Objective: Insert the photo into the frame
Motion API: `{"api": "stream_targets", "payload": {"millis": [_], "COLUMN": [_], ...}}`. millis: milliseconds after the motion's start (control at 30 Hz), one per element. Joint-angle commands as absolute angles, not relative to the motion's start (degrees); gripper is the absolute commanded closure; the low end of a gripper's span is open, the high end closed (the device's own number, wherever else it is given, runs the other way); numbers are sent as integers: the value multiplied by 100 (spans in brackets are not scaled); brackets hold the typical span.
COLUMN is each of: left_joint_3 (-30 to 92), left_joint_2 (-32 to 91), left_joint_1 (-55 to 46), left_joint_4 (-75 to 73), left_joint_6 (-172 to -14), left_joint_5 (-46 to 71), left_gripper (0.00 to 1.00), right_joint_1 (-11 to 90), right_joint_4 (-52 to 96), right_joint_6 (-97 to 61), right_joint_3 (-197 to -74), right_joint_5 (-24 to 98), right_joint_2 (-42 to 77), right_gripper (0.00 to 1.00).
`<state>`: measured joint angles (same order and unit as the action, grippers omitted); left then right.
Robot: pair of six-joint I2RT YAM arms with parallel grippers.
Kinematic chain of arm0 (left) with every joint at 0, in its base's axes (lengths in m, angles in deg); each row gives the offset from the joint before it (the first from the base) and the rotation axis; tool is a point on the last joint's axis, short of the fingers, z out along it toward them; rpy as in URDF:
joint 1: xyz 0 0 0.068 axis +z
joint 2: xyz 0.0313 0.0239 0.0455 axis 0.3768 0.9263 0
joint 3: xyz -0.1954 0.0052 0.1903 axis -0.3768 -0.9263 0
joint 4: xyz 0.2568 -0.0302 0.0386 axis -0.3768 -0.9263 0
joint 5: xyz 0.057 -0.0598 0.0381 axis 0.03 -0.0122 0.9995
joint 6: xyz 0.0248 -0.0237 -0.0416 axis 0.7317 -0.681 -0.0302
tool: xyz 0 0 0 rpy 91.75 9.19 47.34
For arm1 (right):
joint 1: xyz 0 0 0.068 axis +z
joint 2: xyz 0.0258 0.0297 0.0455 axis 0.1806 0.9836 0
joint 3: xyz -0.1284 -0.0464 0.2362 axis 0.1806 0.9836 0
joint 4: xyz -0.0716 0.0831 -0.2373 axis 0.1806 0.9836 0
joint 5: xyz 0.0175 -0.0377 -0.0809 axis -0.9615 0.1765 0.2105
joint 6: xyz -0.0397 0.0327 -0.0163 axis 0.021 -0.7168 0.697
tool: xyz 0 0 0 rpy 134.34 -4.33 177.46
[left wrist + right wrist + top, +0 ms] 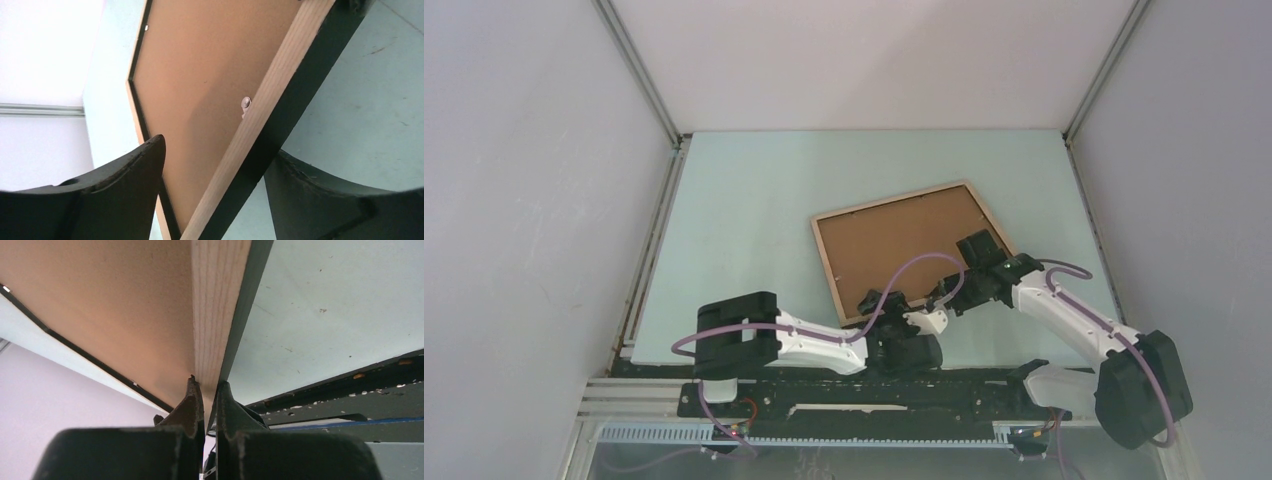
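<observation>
The frame [889, 201] lies back side up at the middle right of the pale green table, turned at an angle. A plain brown backing board [904, 250] fills it. The photo is hidden from every view. My left gripper [892, 300] is at the frame's near edge. In the left wrist view it [217, 150] stands open, with a finger on each side of the light wood rim [280, 75] and gaps showing. My right gripper [984, 250] is at the frame's near edge too. Its fingers [207, 382] are shut on the wood rim [215, 315].
A small white turn tab [245, 102] sits on the backing board beside the rim. White walls close in the table on three sides. A black rail [350, 400] with the arm bases [824, 385] runs along the near edge. Purple cables [924, 262] arch over the frame's near part.
</observation>
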<state>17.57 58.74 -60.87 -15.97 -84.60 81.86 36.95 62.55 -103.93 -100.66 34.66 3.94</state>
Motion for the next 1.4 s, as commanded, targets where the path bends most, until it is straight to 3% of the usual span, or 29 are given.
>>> {"api": "stream_targets", "payload": {"millis": [0,100,267,333,433,500,567,667,767,900,1367], "left_joint_3": [2062,2079,2099,2104,2106,2142,2226,2512,2854,3458,5264], "left_joint_2": [5920,5935,5800,5679,5505,5377,5265,5084,4909,4680,3490], "left_joint_1": [-6060,-6057,-6058,-6062,-6057,-6064,-6052,-6017,-5916,-5547,-3825], "left_joint_4": [-1435,-1433,-1677,-1795,-1908,-2031,-2227,-2787,-3482,-4401,-5908], "left_joint_6": [-8166,-7971,-7910,-7903,-7816,-7784,-7797,-8056,-8334,-8770,-9431], "left_joint_5": [8990,9006,9020,9012,9081,9079,9026,8766,8373,7527,5070], "left_gripper": [31,48,67,80,99,100,100,100,100,100,100], "right_joint_1": [3589,3535,3455,3401,3299,3201,3041,2789,2773,2641,2194], "right_joint_4": [6113,6139,6074,6021,5989,5858,5724,5710,6416,7082,7826], "right_joint_6": [-10530,-10522,-10397,-10249,-9897,-9503,-8944,-7278,-5237,-4009,-3781], "right_joint_3": [-10385,-10385,-10385,-10384,-10382,-10385,-10427,-11012,-12034,-12694,-13538], "right_joint_5": [3336,3308,3273,3291,3441,3601,3744,3959,4251,4716,5522], "right_joint_2": [44,12,-151,-279,-577,-871,-1201,-1547,-1486,-1637,-2215], "right_gripper": [100,100,100,98,69,44,26,13,10,8,11]}}
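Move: The frame lies with its middle about 10 cm ahead of the left hand, 5 cm to its right and some 4 cm lower. Its near rail already runs between the left hand's open fingers. The right gripper, shut on that rail, is about 9 cm to the right of the left hand, 1 cm farther out and roughly level with it. From the right hand, the frame's middle is about 9 cm ahead, 4 cm left and 4 cm lower. The frame's near rail is first pinched by the closing left fingers while the right hand still holds it and eases up. The right fingers then open wide and let go, and that hand swings up about 25 cm and away to the right, its fingers tilting up from pointing down. The left keeps its grip and lifts the rail some 17 cm, slightly left and later forward, its fingers tipping down. ##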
